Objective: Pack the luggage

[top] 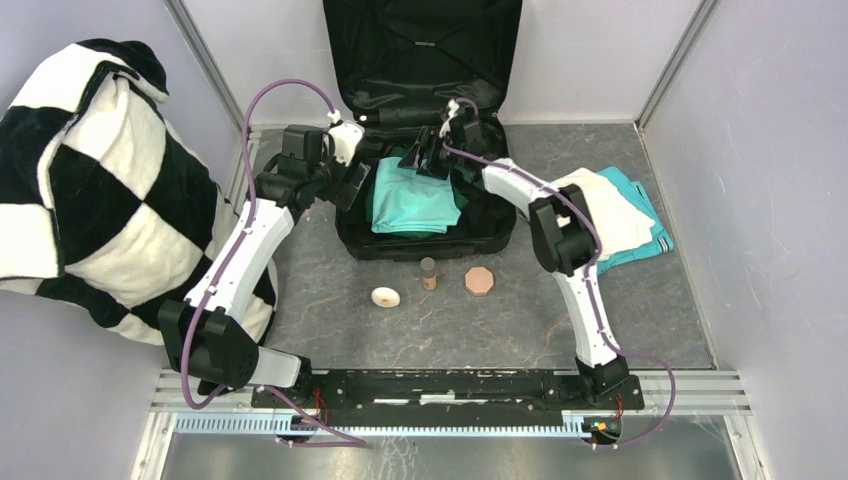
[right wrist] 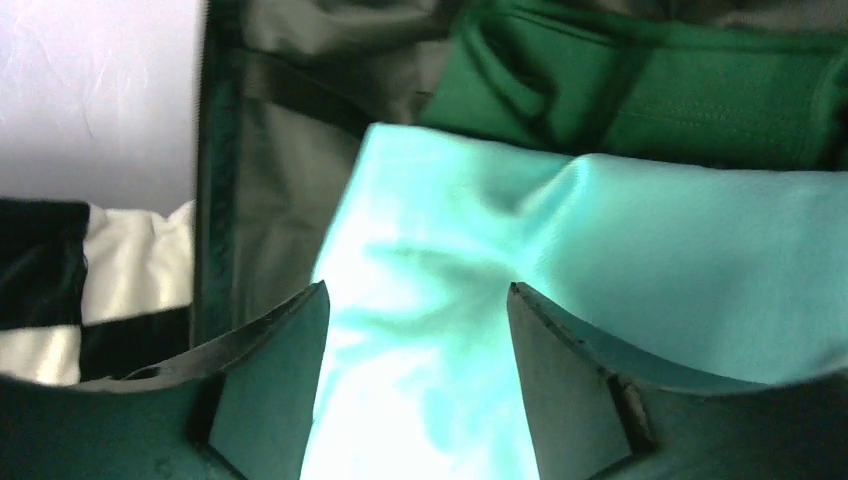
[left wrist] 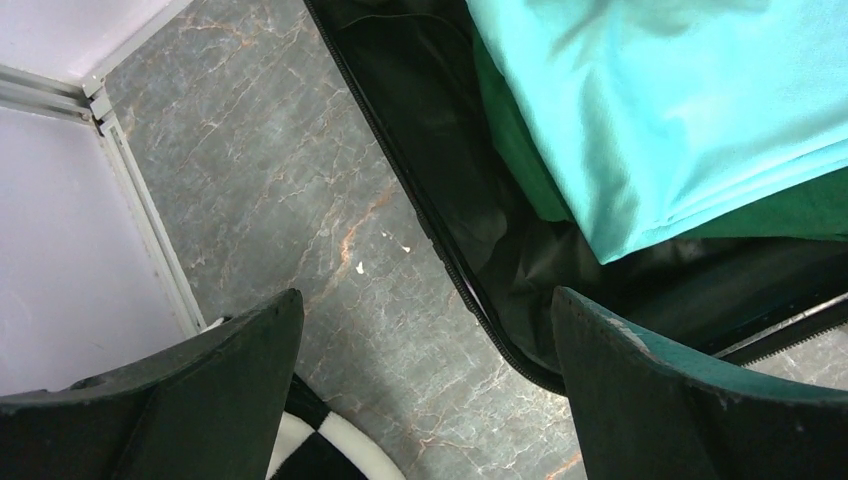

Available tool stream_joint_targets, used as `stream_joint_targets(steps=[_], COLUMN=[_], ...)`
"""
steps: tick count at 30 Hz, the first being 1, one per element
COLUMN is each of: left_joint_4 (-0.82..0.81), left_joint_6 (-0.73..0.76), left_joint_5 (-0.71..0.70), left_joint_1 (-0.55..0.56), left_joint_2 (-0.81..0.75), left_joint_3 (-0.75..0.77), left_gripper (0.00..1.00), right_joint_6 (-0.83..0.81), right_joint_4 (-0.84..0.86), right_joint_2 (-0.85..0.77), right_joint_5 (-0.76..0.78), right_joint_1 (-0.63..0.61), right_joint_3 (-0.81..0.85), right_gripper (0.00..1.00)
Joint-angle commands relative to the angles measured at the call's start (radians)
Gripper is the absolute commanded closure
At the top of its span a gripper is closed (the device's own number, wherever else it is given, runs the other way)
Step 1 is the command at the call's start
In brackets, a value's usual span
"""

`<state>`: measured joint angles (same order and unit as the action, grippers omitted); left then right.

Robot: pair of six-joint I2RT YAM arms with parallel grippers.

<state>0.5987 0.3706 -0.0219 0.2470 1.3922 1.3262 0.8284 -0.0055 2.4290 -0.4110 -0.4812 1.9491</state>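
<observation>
The luggage [top: 430,248] lies open on the floor, its lid [top: 420,50] leaning on the back wall. Inside it a folded teal garment [top: 415,200] rests on a dark green one [right wrist: 650,100]. My left gripper [top: 352,180] hangs open over the suitcase's left rim [left wrist: 440,250], with only floor and rim between its fingers [left wrist: 250,380]. My right gripper [top: 425,158] is open just above the teal garment [right wrist: 650,250] near the back of the case, with nothing held. The left wrist view shows the teal cloth [left wrist: 650,100] at its upper right.
A black-and-white checkered blanket [top: 90,190] is heaped at the left wall. Folded white and teal clothes [top: 620,215] lie on the floor to the right. In front of the suitcase sit a cream disc [top: 385,296], a small brown cylinder [top: 428,272] and an octagonal wooden piece [top: 480,281].
</observation>
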Motion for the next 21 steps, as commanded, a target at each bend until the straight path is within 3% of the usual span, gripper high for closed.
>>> stream_joint_targets(steps=[1,4,7,11,16,21], left_joint_4=[0.019,0.025,0.044,0.067,0.076,0.087], left_joint_6=[-0.039,-0.046,-0.050,-0.047,-0.056,-0.062], left_joint_5=[0.030,0.075,0.091,0.111,0.123,0.132], left_joint_1=[-0.018,-0.044,-0.061,-0.068,-0.069,-0.069], left_joint_2=[-0.038,-0.059,-0.062,-0.059,-0.060,-0.061], left_joint_3=[0.010,0.016,0.034,0.045,0.041,0.036], left_gripper=[0.00,0.00,0.00,0.00,0.00,0.00], right_joint_6=[-0.170,-0.280,-0.394,-0.533,-0.610,-0.687], right_joint_4=[-0.082,-0.189,-0.297,-0.417,-0.441,-0.485], right_joint_2=[-0.345,-0.558,-0.739,-0.847,-0.888,-0.817], right_joint_5=[0.097,0.259,0.480,0.740,0.774,0.762], right_joint_1=[0.024,0.073,0.124,0.161,0.167,0.168], right_joint_3=[-0.052,-0.203,-0.363,-0.515,-0.676,-0.703], right_gripper=[0.22,0.15,0.14,0.14,0.12,0.08])
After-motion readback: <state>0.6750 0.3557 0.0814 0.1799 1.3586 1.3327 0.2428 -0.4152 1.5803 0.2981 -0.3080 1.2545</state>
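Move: The white garment, next on the pile, lies about 43 cm to the right of my right hand, some 15 cm back and 8 cm lower; the blue garment beneath it sticks out around 48 cm right and 18 cm back, 10 cm down. The cyan garment just laid in the suitcase is about 10 cm back, 2 cm left and 5 cm below. From my left hand the white garment is some 62 cm right, 4 cm back and 21 cm down. I lift my right hand steeply from the far part of the cyan garment, opening its fingers wider, and swing it in a fast arc out over the suitcase's right side. It goes some 30 cm right and 11 cm back, rising over 20 cm before sinking again towards the left edge of the white garment, while my wrist turns the fingers from pointing left to pointing down. They are still above the cloth, open and empty. ##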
